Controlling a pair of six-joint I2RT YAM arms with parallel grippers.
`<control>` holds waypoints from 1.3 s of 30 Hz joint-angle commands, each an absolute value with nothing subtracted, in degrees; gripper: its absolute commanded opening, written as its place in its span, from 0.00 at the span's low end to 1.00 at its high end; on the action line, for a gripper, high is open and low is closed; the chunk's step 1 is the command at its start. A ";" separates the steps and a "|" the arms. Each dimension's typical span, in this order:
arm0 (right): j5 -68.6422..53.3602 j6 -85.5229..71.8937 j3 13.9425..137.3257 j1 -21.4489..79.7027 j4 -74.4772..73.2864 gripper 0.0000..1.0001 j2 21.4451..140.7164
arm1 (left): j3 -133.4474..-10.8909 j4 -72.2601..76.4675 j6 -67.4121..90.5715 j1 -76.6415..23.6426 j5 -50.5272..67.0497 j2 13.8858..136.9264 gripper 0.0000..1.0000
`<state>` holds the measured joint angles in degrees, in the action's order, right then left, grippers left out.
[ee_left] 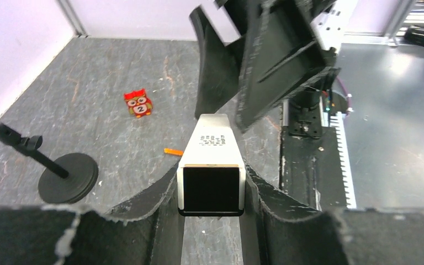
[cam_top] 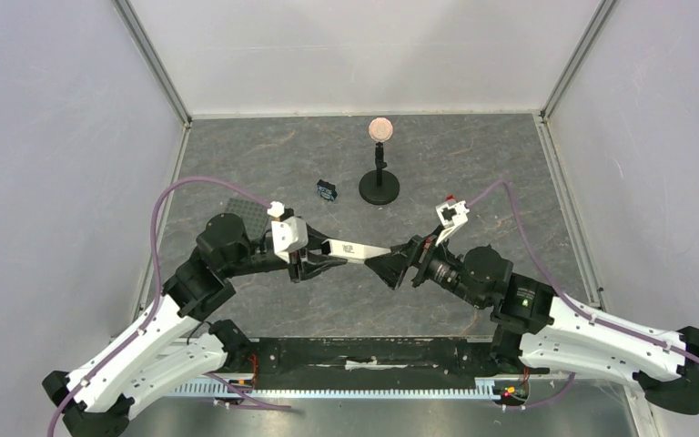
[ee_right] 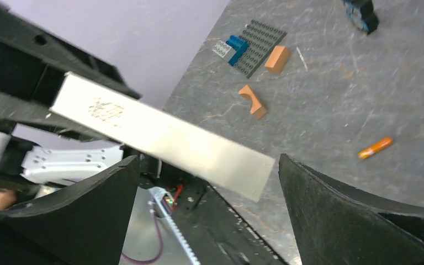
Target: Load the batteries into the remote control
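Note:
My left gripper (cam_top: 323,259) is shut on the remote control (cam_top: 359,249), a slim white bar held level above the table. In the left wrist view its black-panel end (ee_left: 210,190) sits clamped between my fingers (ee_left: 143,204). The remote control's (ee_right: 160,135) free end reaches toward my right gripper (ee_right: 207,187). That gripper stands wide open, its two black fingers (ee_right: 353,215) on either side of the end and below it, touching nothing. One battery (ee_right: 375,147), a tiny orange cylinder, lies on the grey table (ee_right: 331,110). It also shows as the battery (ee_left: 173,151) beside the remote control.
A dark studded plate (ee_right: 259,47) with blue bricks, a flat orange block (ee_right: 277,58) and a tan arch piece (ee_right: 253,101) lie at the left. A red owl tile (ee_left: 138,104) and a black stand (cam_top: 379,187) with a pink ball are further back. Metal rails border the table.

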<state>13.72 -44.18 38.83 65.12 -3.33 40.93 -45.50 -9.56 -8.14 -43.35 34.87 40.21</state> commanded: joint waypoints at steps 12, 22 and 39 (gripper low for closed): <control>14.19 -60.61 35.62 65.04 3.42 0.93 39.67 | -44.79 -5.93 -4.44 -43.15 39.29 34.76 0.02; 13.51 -63.75 32.81 65.08 3.05 0.62 40.33 | -43.90 -3.62 -3.71 -43.15 38.29 33.80 0.02; 14.56 -66.09 33.24 65.04 1.43 0.36 37.80 | -43.26 -5.67 -6.50 -43.15 33.46 33.52 0.02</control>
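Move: The left hand still grips one end of the remote, whose middle lies about 5 cm to its right, level with it. From the open right hand that middle is about 6 cm left, 1 cm ahead and level, the free end already between its fingers. The loose battery lies some 5 cm ahead, 1 cm left and 22 cm below the right hand; the owl block about 20 cm ahead, 20 cm right, 21 cm below. Right hand rolls some 20 degrees and pinches the remote's free end; left hand draws it about 2.5 cm back. ##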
